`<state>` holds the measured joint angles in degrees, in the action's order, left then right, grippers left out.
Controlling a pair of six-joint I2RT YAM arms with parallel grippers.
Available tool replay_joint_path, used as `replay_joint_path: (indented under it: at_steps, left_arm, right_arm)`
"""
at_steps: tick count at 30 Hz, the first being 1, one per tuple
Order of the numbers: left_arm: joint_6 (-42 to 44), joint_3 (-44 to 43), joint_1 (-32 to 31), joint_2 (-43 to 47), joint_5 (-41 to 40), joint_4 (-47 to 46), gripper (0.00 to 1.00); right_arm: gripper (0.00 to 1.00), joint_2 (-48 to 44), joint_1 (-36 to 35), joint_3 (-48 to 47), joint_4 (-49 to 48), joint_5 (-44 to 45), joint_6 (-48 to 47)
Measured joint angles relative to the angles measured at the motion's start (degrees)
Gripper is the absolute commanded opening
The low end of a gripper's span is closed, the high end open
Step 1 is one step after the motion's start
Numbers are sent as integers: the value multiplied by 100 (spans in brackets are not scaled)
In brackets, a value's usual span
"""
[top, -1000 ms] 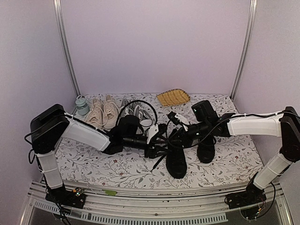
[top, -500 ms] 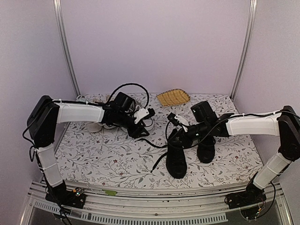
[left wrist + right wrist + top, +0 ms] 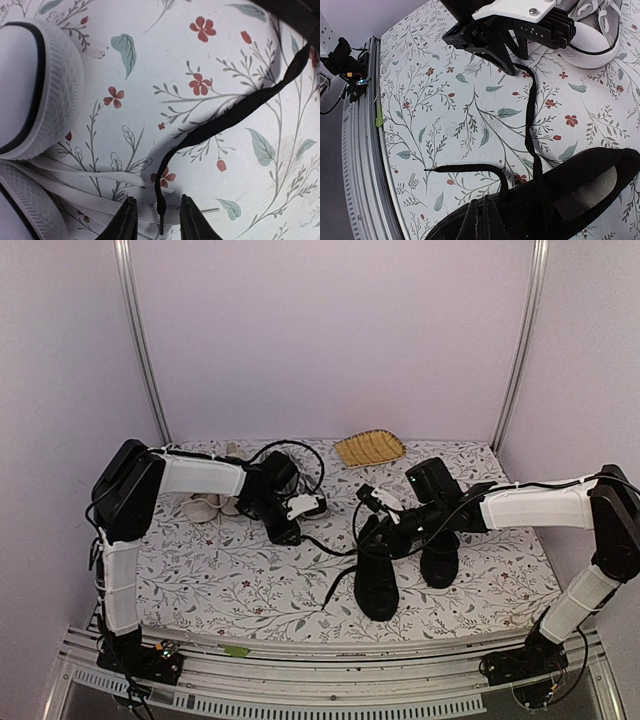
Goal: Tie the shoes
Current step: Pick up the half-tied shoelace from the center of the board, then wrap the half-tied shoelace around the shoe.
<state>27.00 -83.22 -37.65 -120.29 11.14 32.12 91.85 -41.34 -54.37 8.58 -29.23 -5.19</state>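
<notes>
Two black shoes stand right of the table's middle, one nearer (image 3: pixel 377 585) and one to its right (image 3: pixel 440 558). From the near shoe (image 3: pixel 580 200) one long black lace (image 3: pixel 530 115) runs left across the cloth to my left gripper (image 3: pixel 289 533). The end of the lace (image 3: pixel 230 117) lies between the left gripper's (image 3: pixel 159 222) jaws, which stand apart without touching it. A second lace (image 3: pixel 470 167) curls out to the front. My right gripper (image 3: pixel 485 212) is shut, its tips resting against the near shoe's rim; whether it pinches anything does not show.
A grey sneaker with a white toe cap (image 3: pixel 35 85) and loose white laces (image 3: pixel 100 177) lies right beside the left gripper. A beige pair (image 3: pixel 205 505) stands at the back left, a woven basket (image 3: pixel 369 448) at the back. The table's metal front rail (image 3: pixel 360 150) runs nearby.
My left arm has drawn away from the black shoe to the left, then dropped toward the cloth, and its jaws have narrowed. The lace now lies stretched leftward. The right arm has stayed put.
</notes>
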Motion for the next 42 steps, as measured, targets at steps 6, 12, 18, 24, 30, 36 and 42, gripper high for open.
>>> replay_joint_path:
  at_steps: [6, 12, 18, 24, 30, 36, 42]
  left_arm:
    - [81, 4, -59, -55, -238, -50, 11]
    - [142, 136, -166, 7, -306, -304, 0]
    - [105, 820, -227, 570, -146, -675, 0]
    - [13, 1311, -365, 1558, 87, -1082, 0]
    - [-70, 1506, -509, 1871, 341, -1161, 0]
    - [-76, 1744, -1222, 2151, 826, -935, 0]
    - [-260, 1727, -2033, 2573, 1357, -1582, 0]
  right_arm:
    - [1, 7, 0, 0, -2, -7, 0]
    - [1, 7, 0, -2, 0, -7, 2]
    - [1, 7, 0, -2, 0, -4, 2]
    - [1, 4, 0, -2, 0, -2, 4]
    - [0, 7, 0, -9, 4, 2, 9]
    - [1, 26, 2, -155, 52, 26, 140]
    - [1, 221, 92, -332, 90, 50, 341]
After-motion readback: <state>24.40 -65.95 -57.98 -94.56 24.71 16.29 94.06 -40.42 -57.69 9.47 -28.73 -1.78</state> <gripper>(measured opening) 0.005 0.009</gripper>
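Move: The end of the half-tied lace is already between my left hand's parted fingertips, about 1 cm below them. From that hand the black shoe it runs to is some 13 cm back and 16 cm to the right, the loose lace roughly 15 cm back and 9 cm right, the grey sneakers about 13 cm straight ahead. From my right hand the lace end lies around 8 cm ahead, 15 cm left and 11 cm below. I shut my left fingers on the lace end down at the board, then lift and carry it back about 18 cm, up 13 or so and 10 cm right, towards the near end of the black shoe, turning the wrist clockwise and swinging the fingertips rightward. My right hand stays shut on the lace over the shoe, easing forward 1–2 cm only late. ##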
